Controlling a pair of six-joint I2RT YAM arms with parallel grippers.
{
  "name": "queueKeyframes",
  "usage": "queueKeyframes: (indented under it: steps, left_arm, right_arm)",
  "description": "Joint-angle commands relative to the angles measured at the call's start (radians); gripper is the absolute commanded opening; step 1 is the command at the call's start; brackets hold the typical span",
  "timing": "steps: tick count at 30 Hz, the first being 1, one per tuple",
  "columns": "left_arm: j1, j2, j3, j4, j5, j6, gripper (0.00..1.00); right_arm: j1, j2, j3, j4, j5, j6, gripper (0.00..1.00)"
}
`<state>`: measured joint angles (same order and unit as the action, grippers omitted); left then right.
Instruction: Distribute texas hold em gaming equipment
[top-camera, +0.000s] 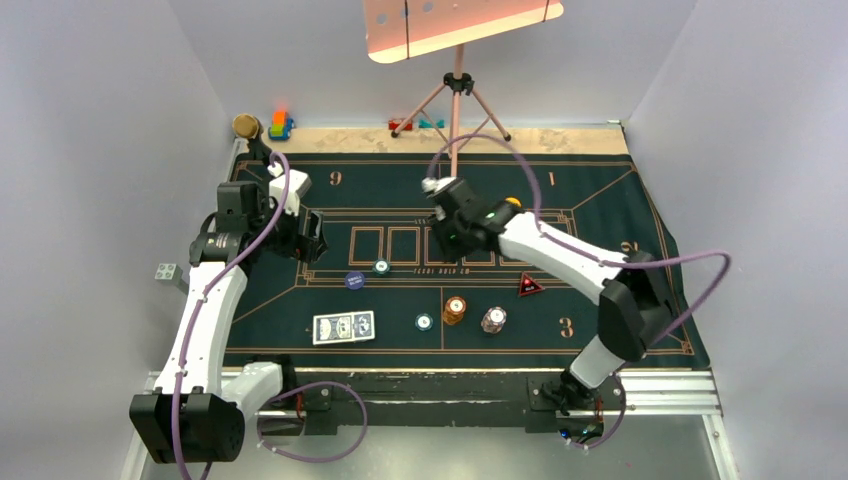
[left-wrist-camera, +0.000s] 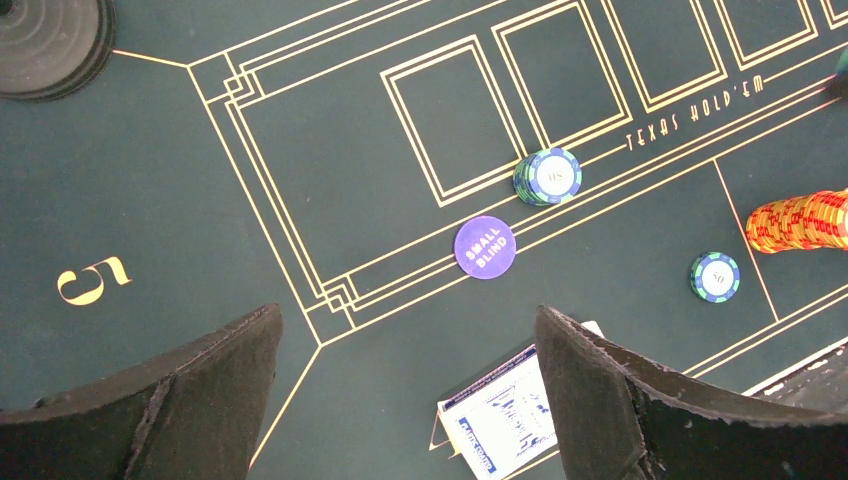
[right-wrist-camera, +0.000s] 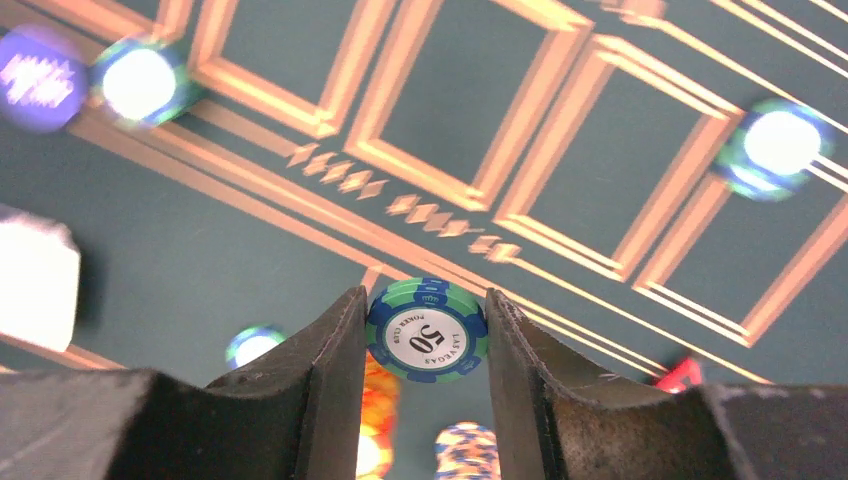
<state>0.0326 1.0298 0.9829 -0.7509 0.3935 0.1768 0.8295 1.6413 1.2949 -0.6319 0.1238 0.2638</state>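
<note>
My right gripper (right-wrist-camera: 427, 305) is shut on a teal "50" poker chip (right-wrist-camera: 427, 332), held edgewise above the felt; from above it hangs over the row of card boxes (top-camera: 442, 232). More teal chips lie at the box line (top-camera: 381, 267) (left-wrist-camera: 548, 175), and one in front (top-camera: 424, 322) (left-wrist-camera: 715, 276). A purple small-blind disc (top-camera: 354, 281) (left-wrist-camera: 485, 247) lies beside them. Blue-backed cards (top-camera: 343, 327) (left-wrist-camera: 505, 415) lie near the front. The orange stack (top-camera: 455, 309), the pinkish-white stack (top-camera: 493, 319) and the red-black marker (top-camera: 530, 286) stand on the right. My left gripper (left-wrist-camera: 407, 320) (top-camera: 310, 238) hovers open with nothing between its fingers.
A gold-topped black stand (top-camera: 246, 127) (left-wrist-camera: 50, 45) sits at the mat's far left corner beside bright toy blocks (top-camera: 281, 124). A tripod (top-camera: 457, 100) stands behind the mat's far edge. A grey block (top-camera: 166, 271) lies off the mat's left side.
</note>
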Motion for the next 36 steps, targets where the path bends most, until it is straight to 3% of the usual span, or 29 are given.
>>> queueKeyframes:
  steps: [1, 8, 12, 20, 27, 31, 36]
  left_arm:
    - [0.007, -0.014, -0.006, 0.003, 0.016, 0.018, 1.00]
    - [0.009, -0.007, 0.000, -0.001, 0.028, 0.017, 1.00]
    - [0.009, -0.001, 0.000, -0.001, 0.033, 0.020, 1.00]
    - [0.008, 0.000, 0.001, -0.006, 0.036, 0.023, 1.00]
    - [0.007, 0.003, 0.004, -0.008, 0.038, 0.024, 1.00]
    - [0.008, 0.004, 0.003, -0.007, 0.050, 0.027, 1.00]
    - [0.008, -0.002, 0.000, -0.010, 0.048, 0.032, 1.00]
  right_arm:
    - [-0.206, -0.100, -0.090, -0.048, 0.103, 0.127, 0.00]
    - [-0.545, -0.221, -0.284, -0.047, 0.117, 0.271, 0.00]
    - [-0.666, -0.245, -0.368, -0.043, 0.118, 0.332, 0.00]
    - [-0.716, -0.170, -0.409, -0.076, 0.221, 0.396, 0.00]
    - [-0.729, -0.174, -0.427, -0.073, 0.204, 0.432, 0.01]
    - [-0.744, -0.173, -0.471, -0.027, 0.120, 0.444, 0.56]
    - [-0.744, -0.185, -0.484, -0.031, 0.134, 0.446, 0.77]
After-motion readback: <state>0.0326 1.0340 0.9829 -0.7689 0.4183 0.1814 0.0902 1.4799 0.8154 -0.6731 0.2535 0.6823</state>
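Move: The right hand holds the blue-green chips; the spot for them lies about 28 cm to its right, 2 cm back and 10 cm below. The red triangle lies 22 cm right and 1 cm back; the loose chip stack is 15 cm right and 13 cm ahead. The white stack stands 12 cm right and 10 cm back, the orange stack 2 cm right and 9 cm back. From the left hand the spot is roughly 55 cm right, 1 cm back and 17 cm down. Still pinched between the right fingers, the blue-green chips are swept fast to the right, about 28 cm, bowing forward a little before curving back, towards the spot just right of the red triangle. The hand sinks some 10 cm and turns about 65 degrees clockwise; low over the mat the fingers open and let go of the chips. ##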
